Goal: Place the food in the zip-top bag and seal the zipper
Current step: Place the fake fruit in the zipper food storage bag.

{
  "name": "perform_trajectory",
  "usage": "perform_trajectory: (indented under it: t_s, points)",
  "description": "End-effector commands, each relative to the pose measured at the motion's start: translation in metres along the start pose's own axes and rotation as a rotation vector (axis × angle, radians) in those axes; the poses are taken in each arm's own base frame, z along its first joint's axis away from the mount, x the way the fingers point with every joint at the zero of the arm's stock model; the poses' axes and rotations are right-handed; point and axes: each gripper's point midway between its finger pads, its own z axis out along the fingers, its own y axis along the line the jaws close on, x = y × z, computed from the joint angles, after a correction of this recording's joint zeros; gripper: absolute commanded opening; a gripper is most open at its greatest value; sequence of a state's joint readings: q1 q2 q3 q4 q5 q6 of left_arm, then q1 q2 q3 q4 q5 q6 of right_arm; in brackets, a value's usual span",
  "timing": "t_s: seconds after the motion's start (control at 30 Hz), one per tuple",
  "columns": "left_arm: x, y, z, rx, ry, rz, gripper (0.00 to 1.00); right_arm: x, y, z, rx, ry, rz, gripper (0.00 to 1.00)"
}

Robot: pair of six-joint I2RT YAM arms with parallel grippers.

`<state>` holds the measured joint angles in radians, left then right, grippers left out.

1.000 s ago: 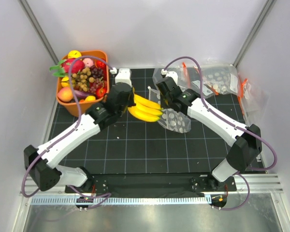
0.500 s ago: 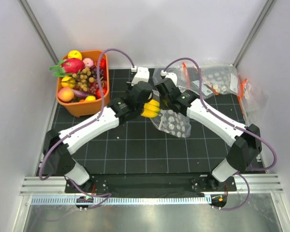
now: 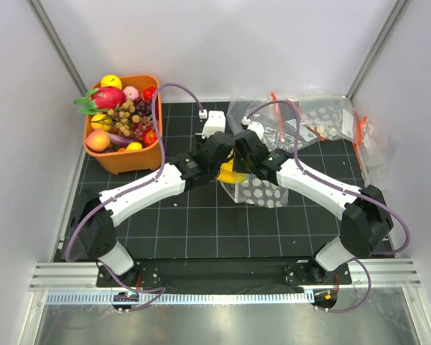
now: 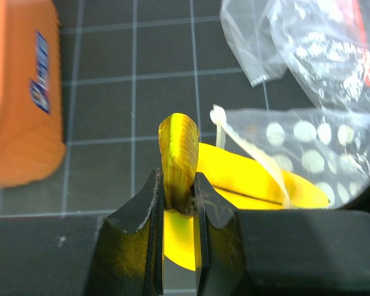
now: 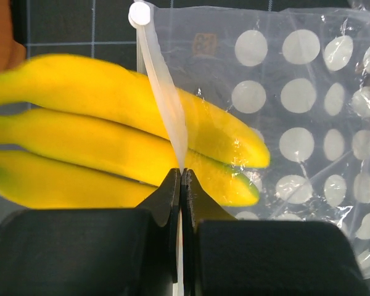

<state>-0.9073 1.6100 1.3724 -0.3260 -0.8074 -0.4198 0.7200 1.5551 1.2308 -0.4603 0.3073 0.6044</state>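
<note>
My left gripper (image 4: 180, 203) is shut on the stem of the yellow banana bunch (image 4: 246, 182), and the bunch's tips lie inside the mouth of the clear dotted zip-top bag (image 4: 314, 148). My right gripper (image 5: 181, 176) is shut on the bag's white zipper strip (image 5: 160, 92) and holds the mouth edge up; the bananas (image 5: 111, 135) pass under it into the bag (image 5: 308, 111). In the top view both grippers meet at mid-table over the banana bunch (image 3: 230, 171) and the bag (image 3: 262, 188). The brown ball cluster (image 3: 123, 115) and the peach (image 3: 96, 140) lie in the orange basket (image 3: 129, 159).
The orange basket at the back left also holds a magenta dragon fruit (image 3: 108, 95), dark grapes (image 3: 141, 108) and other toy fruit. Spare clear bags (image 3: 323, 118) lie crumpled at the back right. A white cable connector (image 3: 214, 121) hangs behind the left wrist.
My left gripper has carried the banana bunch to the right into the bag's mouth. My right gripper has kept its hold on the bag's edge, and the bag has shifted slightly.
</note>
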Motion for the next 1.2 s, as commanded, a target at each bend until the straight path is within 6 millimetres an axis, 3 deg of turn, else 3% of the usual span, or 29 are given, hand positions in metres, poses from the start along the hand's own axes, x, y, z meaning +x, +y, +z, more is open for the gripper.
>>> perform_trajectory:
  t_s: [0.0,0.23,0.33,0.47,0.63,0.83,0.93,1.07,1.17]
  points:
    - [-0.023,-0.010,-0.010,0.076,-0.061,-0.208,0.00,-0.039,0.024,-0.027,-0.146,-0.150,0.150,0.01]
    - [-0.004,-0.010,0.006,0.159,0.008,-0.235,0.00,-0.050,0.014,-0.047,-0.158,-0.214,0.125,0.01]
    - [-0.009,-0.015,0.002,0.218,0.031,-0.233,0.00,-0.045,0.016,-0.049,-0.189,-0.198,0.053,0.01]
    - [-0.014,-0.022,-0.005,0.261,0.050,-0.292,0.00,-0.038,0.020,-0.050,-0.243,-0.204,0.087,0.01]
    - [-0.023,-0.054,-0.022,0.452,0.103,-0.338,0.00,-0.041,0.031,-0.057,-0.310,-0.218,0.082,0.01]
    - [-0.009,-0.052,-0.040,0.496,0.228,-0.325,0.00,-0.052,0.013,-0.065,-0.248,-0.253,0.006,0.01]
    - [-0.007,-0.048,-0.041,0.490,0.218,-0.355,0.00,-0.049,0.017,-0.068,-0.290,-0.255,0.006,0.01]
    - [0.003,-0.064,-0.038,0.574,0.301,-0.383,0.00,-0.043,0.026,-0.071,-0.360,-0.249,0.005,0.01]
    - [0.005,-0.072,-0.037,0.635,0.352,-0.422,0.00,-0.037,0.021,-0.071,-0.345,-0.242,-0.017,0.01]
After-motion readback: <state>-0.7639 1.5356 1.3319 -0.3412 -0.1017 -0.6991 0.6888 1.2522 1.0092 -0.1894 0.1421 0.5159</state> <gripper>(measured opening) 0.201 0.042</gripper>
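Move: The left hand holds the bananas by the stem; their middle hangs about 6 cm right, 5 back and 6 below, tips already inside the bag. The bag's mouth lies some 8 cm right, 4 back and 10 below that hand; the fruit bin is about 25 cm left and 4 ahead. From the right hand, pinching the rim, the mouth's middle is about 2 cm ahead, 2 left and 3 below. Left hand feeds bananas about 5 cm right, deeper into the bag; right hand raises its rim 7 cm. ##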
